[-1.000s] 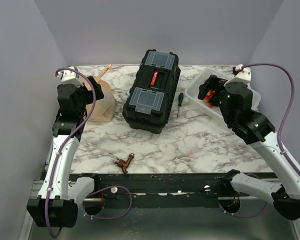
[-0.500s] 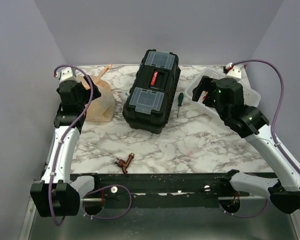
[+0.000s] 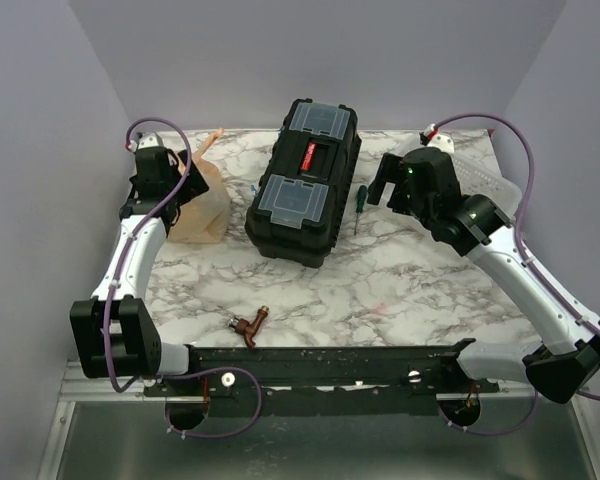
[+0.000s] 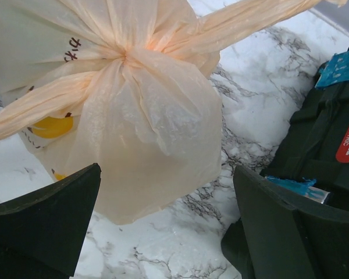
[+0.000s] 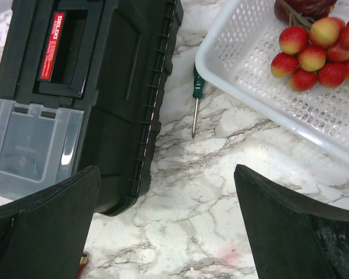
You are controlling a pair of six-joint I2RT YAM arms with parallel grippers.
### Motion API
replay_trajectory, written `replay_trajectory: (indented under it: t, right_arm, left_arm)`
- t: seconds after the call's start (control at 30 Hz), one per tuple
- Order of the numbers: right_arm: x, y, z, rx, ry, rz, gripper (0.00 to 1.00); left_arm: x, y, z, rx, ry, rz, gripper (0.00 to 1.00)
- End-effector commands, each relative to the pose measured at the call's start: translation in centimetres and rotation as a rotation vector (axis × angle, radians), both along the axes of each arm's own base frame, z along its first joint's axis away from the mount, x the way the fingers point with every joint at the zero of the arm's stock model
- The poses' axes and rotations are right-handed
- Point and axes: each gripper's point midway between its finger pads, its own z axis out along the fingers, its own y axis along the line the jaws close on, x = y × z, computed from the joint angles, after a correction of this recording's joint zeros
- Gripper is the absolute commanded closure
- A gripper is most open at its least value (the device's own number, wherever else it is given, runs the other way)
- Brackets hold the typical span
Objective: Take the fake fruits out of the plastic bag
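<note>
The plastic bag (image 3: 200,205) stands knotted at the far left of the marble table, left of the toolbox. In the left wrist view the plastic bag (image 4: 151,116) fills the top, and a yellow printed mark (image 4: 52,126) shows on its skin. My left gripper (image 3: 172,190) hangs open just above the bag, its fingers either side of the bag's lower bulge and holding nothing. My right gripper (image 3: 385,182) is open and empty over bare marble near the screwdriver. A red-yellow grape cluster (image 5: 317,52) and a dark purple fruit (image 5: 302,6) lie in the white basket (image 5: 250,52).
A black toolbox (image 3: 302,180) sits in the middle at the back, close to the bag's right side. A green-handled screwdriver (image 3: 359,205) lies between the toolbox and the white basket (image 3: 485,180). A small brown tap-like piece (image 3: 248,324) lies near the front edge.
My right arm has swung left from over the basket to the marble beside the screwdriver. My left arm has moved lower, bringing its open gripper over the bag.
</note>
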Motion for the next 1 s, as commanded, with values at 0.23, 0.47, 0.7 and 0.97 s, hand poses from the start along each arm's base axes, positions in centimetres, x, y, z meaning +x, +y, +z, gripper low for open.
replay_trajectory:
  t: [0.23,0.47,0.7,0.97]
  right_arm:
    - [-1.1,-0.7,-3.7,-0.021,0.12,-0.05,0.0]
    - [-2.0,-2.0,-5.8,-0.086,0.2,-0.094,0.0]
    - [-3.3,0.0,-5.1,0.008,0.217,0.016,0.0]
    - [-3.8,2.3,-4.2,0.096,0.199,0.135,0.0]
  left_arm:
    - [1.5,-0.5,-1.9,0.007,0.073,-0.072,0.1]
    - [1.9,0.7,-3.5,0.044,0.142,-0.027,0.11]
    - [2.1,0.7,-5.0,0.035,0.202,-0.023,0.22]
    - [1.5,0.8,-5.5,0.016,0.215,0.011,0.72]
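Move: The tied plastic bag stands just beyond and beneath the left gripper: its middle is about 6 cm ahead, in line left to right, and some 11 cm lower. The black toolbox is roughly 25 cm to this hand's right, 8 cm ahead and 12 cm below; the brown faucet lies about 23 cm back, 14 cm right and 20 cm down. From the right hand, the bag is some 43 cm left, 13 cm ahead and 20 cm below. The bag's near face, below the knot, is where the left hand sinks about 6 cm and edges 2 cm forward, tipping some 10 degrees farther down; its wide-open fingers then close to under half and pinch the loose plastic between their tips. The right hand, empty and open, lowers and draws back from the white basket over bare table, tipping down too. ##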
